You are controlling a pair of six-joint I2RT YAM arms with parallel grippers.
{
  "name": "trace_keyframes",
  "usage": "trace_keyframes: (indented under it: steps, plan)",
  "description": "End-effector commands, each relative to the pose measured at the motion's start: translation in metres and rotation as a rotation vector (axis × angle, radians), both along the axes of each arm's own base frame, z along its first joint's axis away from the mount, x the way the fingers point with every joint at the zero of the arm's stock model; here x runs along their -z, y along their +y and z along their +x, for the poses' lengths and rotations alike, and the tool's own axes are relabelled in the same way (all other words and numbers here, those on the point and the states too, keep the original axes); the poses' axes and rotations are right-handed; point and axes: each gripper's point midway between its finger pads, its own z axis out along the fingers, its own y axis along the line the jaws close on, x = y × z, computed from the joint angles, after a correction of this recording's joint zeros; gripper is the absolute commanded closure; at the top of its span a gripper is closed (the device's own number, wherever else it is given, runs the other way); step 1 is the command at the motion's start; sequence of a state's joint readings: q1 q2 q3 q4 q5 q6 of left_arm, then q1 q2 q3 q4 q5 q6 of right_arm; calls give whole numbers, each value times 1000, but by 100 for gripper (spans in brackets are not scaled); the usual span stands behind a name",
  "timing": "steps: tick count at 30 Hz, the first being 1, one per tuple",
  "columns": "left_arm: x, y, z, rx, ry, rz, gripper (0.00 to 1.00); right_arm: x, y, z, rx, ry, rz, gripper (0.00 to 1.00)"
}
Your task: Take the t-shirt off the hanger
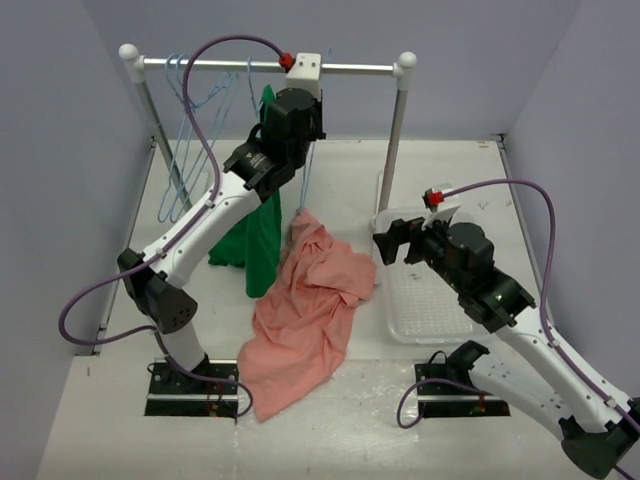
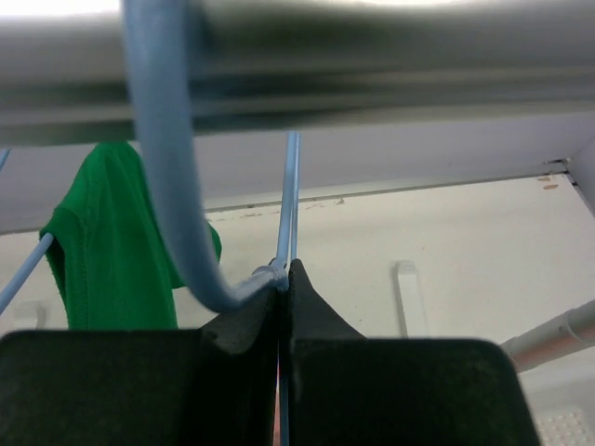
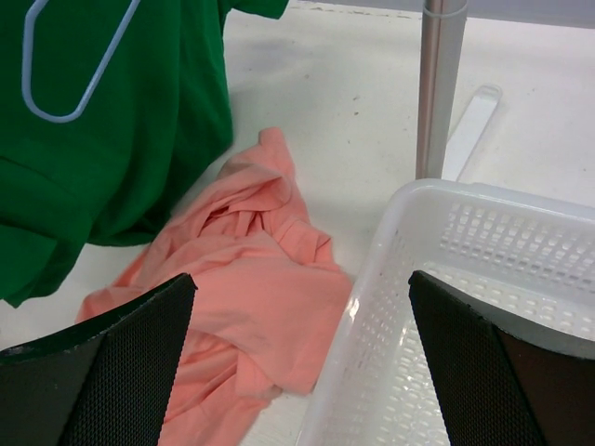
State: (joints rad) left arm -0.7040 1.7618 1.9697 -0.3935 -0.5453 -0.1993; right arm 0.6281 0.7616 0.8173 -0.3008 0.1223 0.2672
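The salmon-pink t-shirt (image 1: 305, 310) lies crumpled on the table, its upper end rising to a peak below the hanger. It also shows in the right wrist view (image 3: 242, 288). My left gripper (image 1: 297, 105) is raised just under the grey rail (image 1: 350, 68). In the left wrist view it (image 2: 282, 279) is shut on the neck of the light-blue hanger (image 2: 167, 167), whose hook curves up at the rail. The hanger's wires (image 1: 308, 180) hang down towards the t-shirt's peak; I cannot tell whether they touch. My right gripper (image 1: 400, 240) (image 3: 302, 277) is open and empty, beside the t-shirt.
A dark green t-shirt (image 1: 255, 230) (image 3: 102, 121) hangs from the rail on another blue hanger (image 3: 65, 74). Spare blue hangers (image 1: 185, 130) hang at the rail's left end. A white perforated basket (image 1: 400, 320) (image 3: 446, 307) stands right of the pink t-shirt, by the rail's right post (image 1: 395, 140).
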Motion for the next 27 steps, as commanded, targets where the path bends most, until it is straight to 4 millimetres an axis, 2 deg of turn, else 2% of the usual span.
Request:
trace_keyframes:
  steps: [1, 2, 4, 5, 7, 8, 9, 10, 11, 13, 20, 22, 24, 25, 27]
  plan:
    - [7, -13, -9, 87, -8, -24, 100, -2, -7, 1, 25, -30, -25, 1]
    - [4, -9, -13, 89, -17, -30, 100, -3, -8, 2, 28, -34, -30, 1]
    - [12, -8, -16, 99, -8, -8, 100, -2, -9, 2, 27, -37, -38, 1]
    - [7, -3, -20, 94, -22, -12, 100, -2, -10, 2, 32, -39, -43, 1]
    - [15, 2, -23, 83, -9, -1, 100, -3, -10, 2, 30, -41, -43, 1]
    - [11, 7, -27, 75, -13, -13, 100, -4, -10, 2, 30, -43, -43, 1]
    - [19, 8, -30, 76, 4, -7, 100, -5, -10, 2, 29, -45, -40, 1]
    - [16, 11, -34, 70, 9, -33, 84, -5, -9, 1, 20, -46, -43, 1]
    - [15, 10, -38, 83, 15, -35, 49, -5, -8, 1, 17, -46, -42, 1]
    - [12, 6, -47, 129, 21, -43, 1, -5, -7, 0, 4, -46, -43, 1]
    - [-6, 2, -86, 234, 26, -116, 0, -7, 8, -9, -91, -31, -26, 1]
    - [-19, 8, -103, 262, 18, -153, 0, -6, 12, -13, -120, -20, -18, 1]
    - [-18, 11, -117, 282, 36, -160, 0, -3, 15, -17, -140, -5, -10, 1]
    - [-26, 17, -129, 289, 29, -192, 0, -2, 17, -20, -159, 3, -3, 1]
    - [-24, 22, -143, 314, 54, -197, 0, 1, 20, -24, -184, 17, 5, 1]
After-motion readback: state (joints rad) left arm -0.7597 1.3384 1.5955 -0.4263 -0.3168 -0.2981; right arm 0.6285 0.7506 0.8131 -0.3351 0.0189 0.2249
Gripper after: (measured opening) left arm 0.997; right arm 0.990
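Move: My left hand already grips the neck of the empty blue hanger close under the rod: the rod, where the hook goes, is about 5 cm above and 2 cm back, no sideways offset. The green t-shirt hangs some 12 cm to the left and 5 cm back, its middle 17 cm lower; the pink t-shirt lies about 28 cm back and 38 cm below. From my right hand the hooking spot is roughly 18 cm ahead, 15 cm left and 18 cm up. I ease my left hand back about 3 cm with the hanger's neck still pinched, drawing the hook towards the rod, then open the fingers wide and let the hanger go. With the fingers open I dip a little and pull away straight back from the rod, some 12 cm in all, rising again near the end and turning about 15 degrees clockwise. ##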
